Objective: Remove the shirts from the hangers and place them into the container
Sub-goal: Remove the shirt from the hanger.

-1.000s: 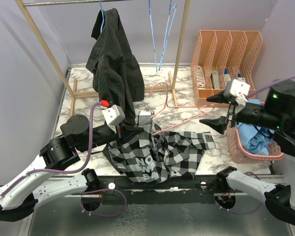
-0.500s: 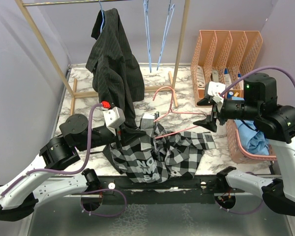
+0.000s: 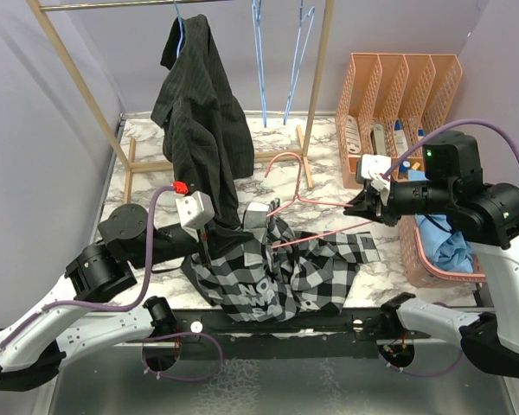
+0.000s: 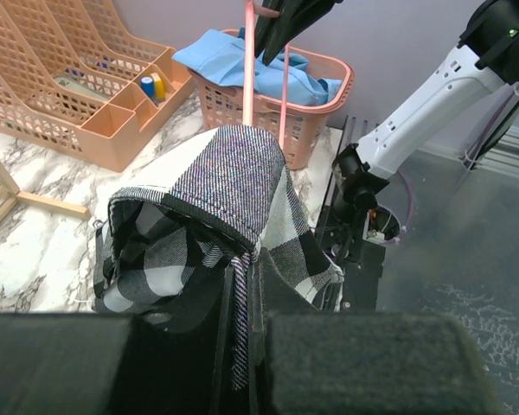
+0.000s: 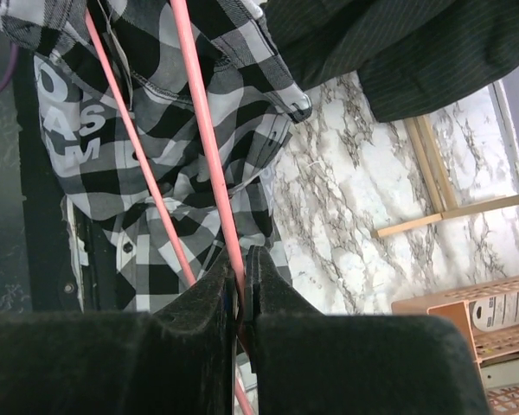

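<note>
The black-and-white checked shirt (image 3: 277, 272) lies bunched at the table's near edge, with the pink hanger (image 3: 316, 201) still running through it. My left gripper (image 3: 206, 246) is shut on a fold of its cloth (image 4: 233, 181), pinched at the fingertips (image 4: 240, 285). My right gripper (image 3: 363, 203) is shut on the hanger's thin pink wire (image 5: 203, 138), right at its tips (image 5: 242, 268). The black pinstriped shirt (image 3: 199, 112) hangs from a light blue hanger (image 3: 180, 22) on the rack. At the right stands the salmon-pink container (image 3: 419, 259) with a light blue shirt (image 3: 450, 242) inside.
Two bare light blue hangers (image 3: 261, 60) (image 3: 296, 52) hang from the wooden rack (image 3: 320, 78). A peach file organizer (image 3: 398, 95) stands at the back right, behind the container. The rack's foot bars (image 3: 277, 156) lie across the marble top.
My right gripper lowered to the pink hanger and shut on its wire. The left gripper kept its hold on the checked shirt and rose slightly.
</note>
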Robot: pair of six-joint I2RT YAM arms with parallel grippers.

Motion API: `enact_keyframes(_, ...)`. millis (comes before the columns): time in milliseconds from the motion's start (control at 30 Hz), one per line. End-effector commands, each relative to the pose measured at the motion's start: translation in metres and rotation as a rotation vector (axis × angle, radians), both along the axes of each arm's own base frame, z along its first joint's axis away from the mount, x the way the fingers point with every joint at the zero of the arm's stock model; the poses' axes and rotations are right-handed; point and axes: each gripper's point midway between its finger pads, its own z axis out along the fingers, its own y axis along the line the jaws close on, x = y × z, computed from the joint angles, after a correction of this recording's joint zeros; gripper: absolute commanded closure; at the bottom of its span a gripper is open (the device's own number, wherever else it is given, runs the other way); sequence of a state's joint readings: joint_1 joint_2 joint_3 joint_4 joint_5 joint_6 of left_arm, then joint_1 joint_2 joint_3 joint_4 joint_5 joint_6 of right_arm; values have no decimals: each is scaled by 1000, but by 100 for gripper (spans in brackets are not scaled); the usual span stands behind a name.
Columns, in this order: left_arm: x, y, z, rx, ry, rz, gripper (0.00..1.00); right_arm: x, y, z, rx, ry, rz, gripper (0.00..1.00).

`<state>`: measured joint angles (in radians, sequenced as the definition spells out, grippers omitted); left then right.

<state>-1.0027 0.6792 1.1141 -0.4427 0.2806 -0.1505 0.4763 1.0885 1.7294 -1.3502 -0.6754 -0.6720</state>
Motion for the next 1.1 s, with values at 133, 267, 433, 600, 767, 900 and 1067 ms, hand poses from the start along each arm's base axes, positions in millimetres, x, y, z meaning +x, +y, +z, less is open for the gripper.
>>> enact_keyframes(133, 54, -11, 4, -18, -59, 220, 62, 30, -16, 15, -19, -65, -197, 99)
enact_keyframes(267, 87, -13, -17, 87, -53, 358, 23, 49, -32, 19, -58, -113, -318, 99)
enact_keyframes(433, 106, 1, -38, 181, -26, 493, 21, 47, -48, 26, -91, -146, -380, 99)
enact_keyframes(600, 106, 26, -38, 141, -17, 582, 20, 37, -59, 41, -102, -154, -406, 99)
enact_keyframes(767, 96, 46, -33, 116, -33, 595, 20, 39, -77, 54, -140, -246, -462, 99)
enact_keyframes(900, 91, 56, -34, 135, -22, 604, 20, 37, -79, 52, -142, -246, -466, 99)
enact_keyframes(1067, 92, 60, -42, 184, -6, 621, 20, 41, -63, 55, -86, -189, -441, 99)
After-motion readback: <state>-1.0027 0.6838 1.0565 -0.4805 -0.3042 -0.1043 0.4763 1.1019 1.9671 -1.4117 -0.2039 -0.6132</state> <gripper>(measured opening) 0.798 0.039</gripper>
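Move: My left hand still pinches the checkered shirt by its collar; the body of the shirt is heaped about 8 cm ahead, 7 cm to the right and 25 cm below. The dark striped shirt hangs some 28 cm ahead and 9 cm left of that hand, about 5 cm lower. From my right hand, shut on the pink hanger, the checkered heap is roughly 12 cm left, 3 cm ahead and 25 cm down; the container is about 28 cm right, 12 cm ahead and 28 cm below. I open my left fingers wide and let go of the collar while swinging that hand forward about 10 cm and down 5, turning it some 30 degrees counter-clockwise, then draw it off to the left. At the same time my right hand keeps its grip on the pink hanger and pulls it rightward out of the shirt, about 7 cm, with a little forward, then upward, turning clockwise. ##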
